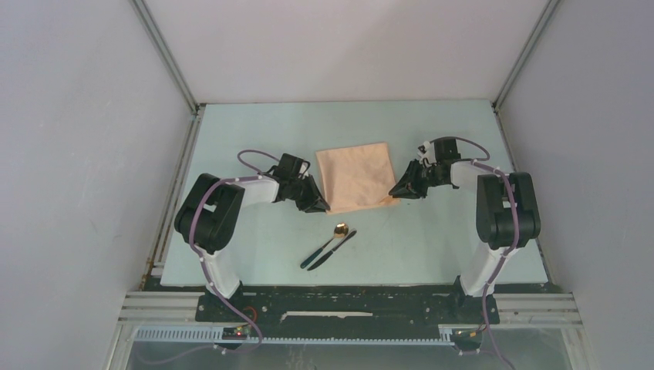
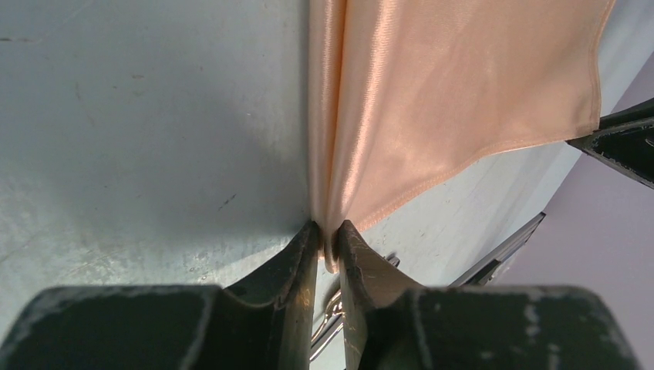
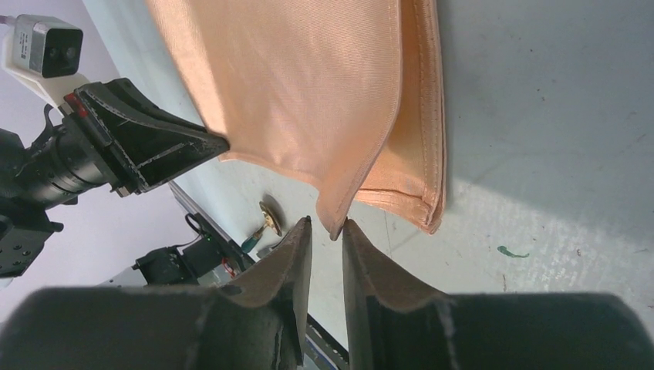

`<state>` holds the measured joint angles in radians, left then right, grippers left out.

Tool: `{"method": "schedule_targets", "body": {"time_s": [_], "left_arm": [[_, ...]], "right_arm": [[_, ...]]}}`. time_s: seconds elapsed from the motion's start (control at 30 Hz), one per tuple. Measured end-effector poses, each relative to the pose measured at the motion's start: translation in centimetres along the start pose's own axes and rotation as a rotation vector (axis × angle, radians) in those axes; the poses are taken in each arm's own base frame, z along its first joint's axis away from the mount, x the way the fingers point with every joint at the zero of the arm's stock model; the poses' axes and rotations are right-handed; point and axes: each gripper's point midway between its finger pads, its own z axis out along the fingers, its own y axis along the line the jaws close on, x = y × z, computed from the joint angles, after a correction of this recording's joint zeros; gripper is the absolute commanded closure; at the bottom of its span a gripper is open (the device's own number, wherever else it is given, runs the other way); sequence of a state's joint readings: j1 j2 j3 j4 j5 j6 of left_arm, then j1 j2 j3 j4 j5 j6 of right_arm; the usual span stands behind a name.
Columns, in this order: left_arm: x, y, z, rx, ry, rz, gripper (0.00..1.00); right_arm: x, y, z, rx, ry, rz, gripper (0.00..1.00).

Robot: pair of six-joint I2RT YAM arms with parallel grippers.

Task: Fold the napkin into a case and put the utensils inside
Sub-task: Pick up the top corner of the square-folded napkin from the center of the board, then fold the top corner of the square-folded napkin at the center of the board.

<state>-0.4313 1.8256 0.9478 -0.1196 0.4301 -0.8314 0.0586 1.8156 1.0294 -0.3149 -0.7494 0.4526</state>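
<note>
The peach napkin lies folded as a rough square in the middle of the table; no case is in view. My left gripper is shut on its near left corner, and the cloth rises from the pinch. My right gripper sits at the near right corner. Its jaws are narrowly apart, with the raised top layer's tip between the fingertips and a gap on one side. The utensils, a gold-bowled spoon and a dark knife, lie side by side nearer the arms' bases.
The spoon's bowl shows left of my right fingers. The napkin's lower layer stays flat on the pale table. White walls and metal rails enclose the table on three sides.
</note>
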Motion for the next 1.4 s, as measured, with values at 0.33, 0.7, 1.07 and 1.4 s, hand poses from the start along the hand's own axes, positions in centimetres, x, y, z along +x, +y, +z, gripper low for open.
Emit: {"method": "schedule_targets", "body": {"time_s": [0.33,0.7,1.07,1.4], "left_arm": [[0.2,-0.1,0.1,0.003,0.002,-0.001,0.77],[0.8,-0.5,0.3,0.041,0.005,-0.014,0.63],[1.4,-0.6,-0.4,0.096,0.014,-0.037,0.51],[2.1,2.6,-3.2,0.090,-0.013,-0.109,0.50]], "right_arm": [[-0.3,-0.3,-0.2,0.009,-0.011,0.006,0.99],[0.0,0.6,0.7,0.006,-0.008,-0.048,1.00],[-1.5,8.3,7.0,-0.057,0.056,-0.256,1.00],[-3.9,14.4,14.6,-0.153,0.114,-0.335,1.00]]}}
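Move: Between the right fingertips, a few centimetres above the board, is the top-layer near-right corner of the folded napkin; the napkin's far-left corner lies about 13 cm ahead of this hand, 21 cm to its left and 3 cm below. The near-left corner, pinched by the left fingers, is 5 cm back and 18 cm left of the right hand; the spoon's middle is 15 cm back, 19 cm left. From the left hand the far-left corner is 18 cm ahead, 3 cm left. Closing fully on the raised corner flap, the right fingers then sweep it some 18 cm left and 10 cm forward, rising about 2 cm, diagonally over the napkin towards its far-left corner, the hand swinging about 20 degrees counter-clockwise. The left fingers open and let go of the near-left corner; that hand then eases about 3 cm back and 3 cm left, clear of the cloth. ##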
